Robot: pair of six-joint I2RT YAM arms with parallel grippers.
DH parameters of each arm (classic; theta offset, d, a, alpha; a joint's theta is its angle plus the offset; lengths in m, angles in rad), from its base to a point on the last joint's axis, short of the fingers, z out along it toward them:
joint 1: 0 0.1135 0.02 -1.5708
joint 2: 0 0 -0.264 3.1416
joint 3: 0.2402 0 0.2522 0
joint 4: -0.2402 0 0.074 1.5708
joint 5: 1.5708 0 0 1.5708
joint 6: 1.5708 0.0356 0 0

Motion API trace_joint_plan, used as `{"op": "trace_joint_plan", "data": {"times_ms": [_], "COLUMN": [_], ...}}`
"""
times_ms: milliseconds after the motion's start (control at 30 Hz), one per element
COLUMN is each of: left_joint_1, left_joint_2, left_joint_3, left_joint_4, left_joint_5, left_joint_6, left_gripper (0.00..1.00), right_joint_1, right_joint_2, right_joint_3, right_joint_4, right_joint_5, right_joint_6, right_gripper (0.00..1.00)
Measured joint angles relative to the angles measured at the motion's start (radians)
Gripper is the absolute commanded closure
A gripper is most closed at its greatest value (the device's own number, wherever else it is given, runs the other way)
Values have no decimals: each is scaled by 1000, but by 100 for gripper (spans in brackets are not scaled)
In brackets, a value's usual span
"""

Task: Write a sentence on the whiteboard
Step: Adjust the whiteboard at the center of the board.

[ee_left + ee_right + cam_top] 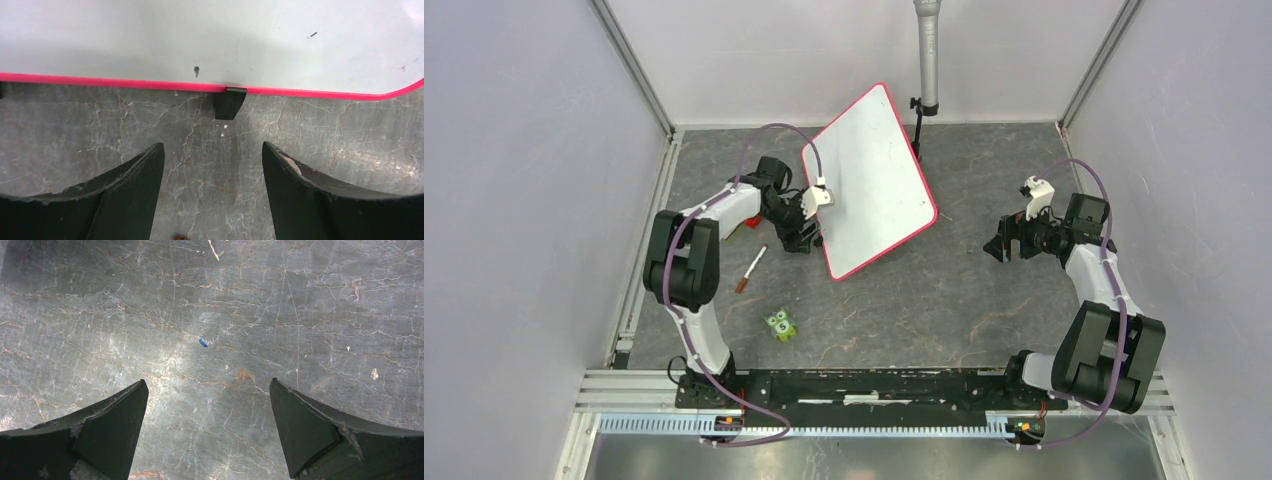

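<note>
The whiteboard [874,170] lies at an angle at the back middle of the table, white with a thin red-pink frame. The sentence is not in view; in the left wrist view the whiteboard [200,35] shows only a few small dark specks. My left gripper [812,238] sits at the board's left edge, open, with bare table between its fingers. In the left wrist view my left gripper [212,147] faces the red frame and a small black foot [230,102], a short gap away. My right gripper [996,248] hovers over bare table to the right of the board; the right wrist view shows my right gripper [207,382] open and empty.
A thin marker [751,268] lies on the table below the left arm. A small green owl figure [780,325] stands nearer the front. A grey pole [929,50] on a black stand rises behind the board. Walls close in the left, right and back.
</note>
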Motion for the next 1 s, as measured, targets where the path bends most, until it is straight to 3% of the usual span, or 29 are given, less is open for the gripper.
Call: {"op": "trace_joint_plan", "data": {"times_ms": [433, 667, 1000], "left_joint_1": [-106, -145, -288], "left_joint_2": [-18, -52, -87], "left_joint_3": [-117, -156, -183], "left_joint_4": [90, 107, 84], "left_joint_5": [-42, -85, -101], "left_joint_6": [72, 92, 48], "left_gripper": [31, 40, 50], "right_joint_1": [0, 0, -14], "right_joint_2": [8, 8, -2], "right_joint_3": [0, 0, 0], "right_joint_4": [-1, -1, -9], "right_joint_5": [0, 0, -16], "right_joint_6": [-7, -8, 6], "right_gripper": [3, 3, 3]}}
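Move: The black clip low on the whiteboard's left edge is only some 4 cm right of the left hand, about 1 cm nearer the base and 2 cm below. The whiteboard's middle lies about 15 cm ahead and 17 cm right; the second clip is about 11 cm ahead and 1 cm right. The marker lies 12 cm left and 7 cm back. From the right hand, the near clip is about 45 cm left, level fore-and-aft, roughly 9 cm lower. With its far fingertip coming up against the near black clip, the left hand pulls that edge of the whiteboard towards the base and to the right. It sinks about 2 cm first, then sweeps some 7 cm back and 6 cm right, the wrist turning about 15 degrees clockwise while the fingers close part-way. ##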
